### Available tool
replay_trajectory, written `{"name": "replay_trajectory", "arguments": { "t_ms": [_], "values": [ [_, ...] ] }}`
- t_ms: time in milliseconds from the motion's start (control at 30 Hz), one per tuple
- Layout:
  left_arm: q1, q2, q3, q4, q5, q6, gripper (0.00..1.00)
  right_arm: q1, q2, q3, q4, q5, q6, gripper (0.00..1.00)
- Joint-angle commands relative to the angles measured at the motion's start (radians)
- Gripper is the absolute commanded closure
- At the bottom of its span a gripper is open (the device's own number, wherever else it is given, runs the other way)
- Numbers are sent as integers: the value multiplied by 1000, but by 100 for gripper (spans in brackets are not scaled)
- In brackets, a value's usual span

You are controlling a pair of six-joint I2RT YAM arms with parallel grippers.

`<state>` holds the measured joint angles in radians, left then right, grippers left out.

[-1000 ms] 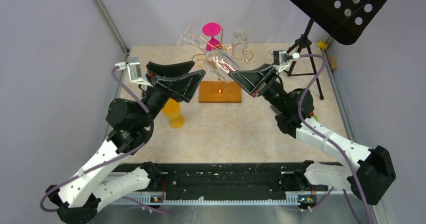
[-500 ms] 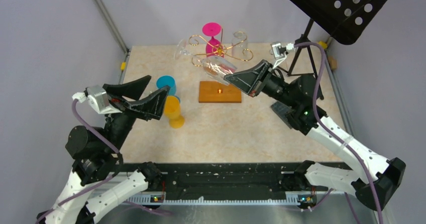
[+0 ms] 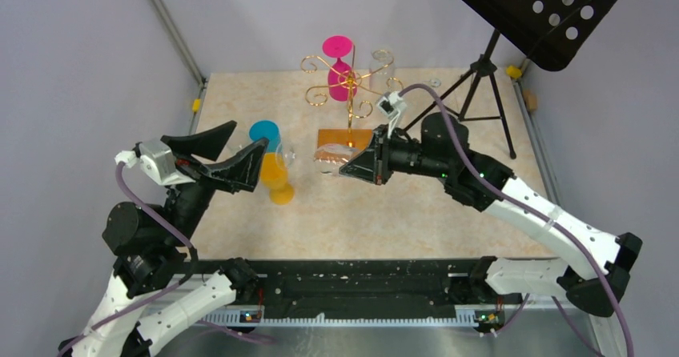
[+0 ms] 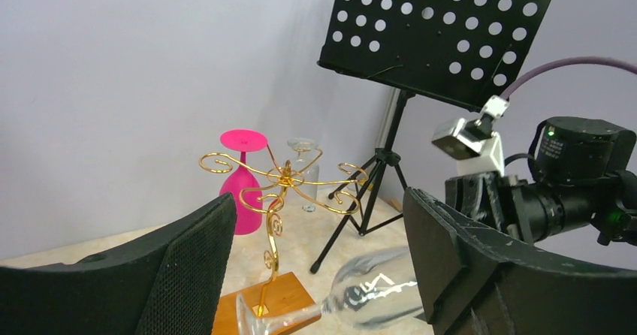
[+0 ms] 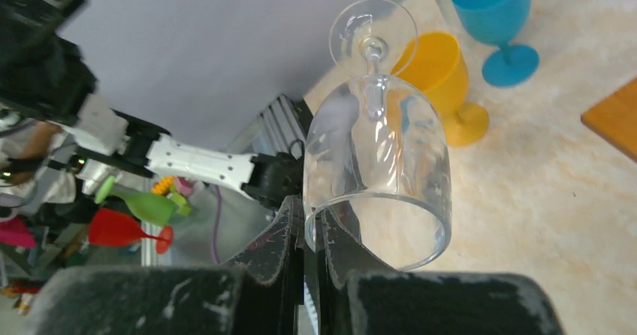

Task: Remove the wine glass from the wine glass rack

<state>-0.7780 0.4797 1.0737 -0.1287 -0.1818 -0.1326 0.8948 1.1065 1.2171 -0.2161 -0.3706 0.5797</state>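
A clear wine glass (image 3: 324, 156) lies on its side in the air, low in front of the wine glass rack (image 3: 349, 86), apart from its gold scroll arms. My right gripper (image 3: 347, 170) is shut on the bowl's rim; in the right wrist view the fingers (image 5: 289, 226) pinch the glass wall, and the wine glass (image 5: 379, 143) points its foot away. My left gripper (image 3: 247, 138) stands open to the left, holding nothing. In the left wrist view the wine glass (image 4: 375, 286) shows low between its wide fingers (image 4: 191, 267), with the rack (image 4: 282, 181) behind.
A blue goblet (image 3: 265, 132) and a yellow goblet (image 3: 277, 178) stand close by my left gripper. A pink goblet (image 3: 339, 59) and a clear glass (image 3: 383, 63) hang upside down from the rack's gold arms (image 3: 330, 139). A black music stand (image 3: 535, 11) on a tripod (image 3: 480, 81) occupies the back right.
My right gripper has carried the wine glass off the rack, down and forward-left. My left arm has drawn back to the left.
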Motion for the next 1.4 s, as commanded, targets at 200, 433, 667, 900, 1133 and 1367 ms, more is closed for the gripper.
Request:
{"name": "replay_trajectory", "arguments": {
  "t_ms": [200, 433, 667, 900, 1133, 1367],
  "values": [
    [-3, -4, 8, 15, -76, 36, 16, 126, 172, 163, -308, 292, -154, 100],
    [-3, -18, -8, 10, -87, 52, 16, 185, 302, 254, -424, 409, -193, 100],
    [-3, -32, -15, 7, -107, 73, 16, 265, 509, 447, -642, 498, -261, 100],
    [-3, -35, -14, 12, -137, 91, 16, 291, 701, 637, -817, 540, -292, 100],
    [-3, -42, -9, 10, -157, 97, 16, 290, 793, 745, -888, 540, -312, 100],
    [-3, -49, -1, 7, -183, 109, 17, 290, 881, 868, -943, 545, -339, 100]
  ]
}}
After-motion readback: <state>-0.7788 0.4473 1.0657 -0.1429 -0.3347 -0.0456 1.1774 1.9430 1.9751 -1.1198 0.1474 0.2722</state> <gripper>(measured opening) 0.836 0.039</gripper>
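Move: Below the right hand, which holds the clear wine glass by its rim, its foot pointing left, lies the bare tabletop it is bound for: about 6 cm ahead, 10 cm left and 36 cm down. The yellow glass stands 15 cm ahead and 16 cm left, the blue one 25 cm ahead and 19 cm left, the rack's wooden base 30 cm ahead and 3 cm right. From the empty left hand, that bare spot is roughly 7 cm ahead, 12 cm right and 48 cm down. Lowering the clear glass about 19 cm towards the bare table on the near side of the yellow glass, the right hand drifts some 6 cm left and swings its fingers down by about 60 degrees, easing up a touch at the end. The shut fingers keep their pinch on the rim. The open left hand edges about 3 cm left, turning slightly counter-clockwise. ##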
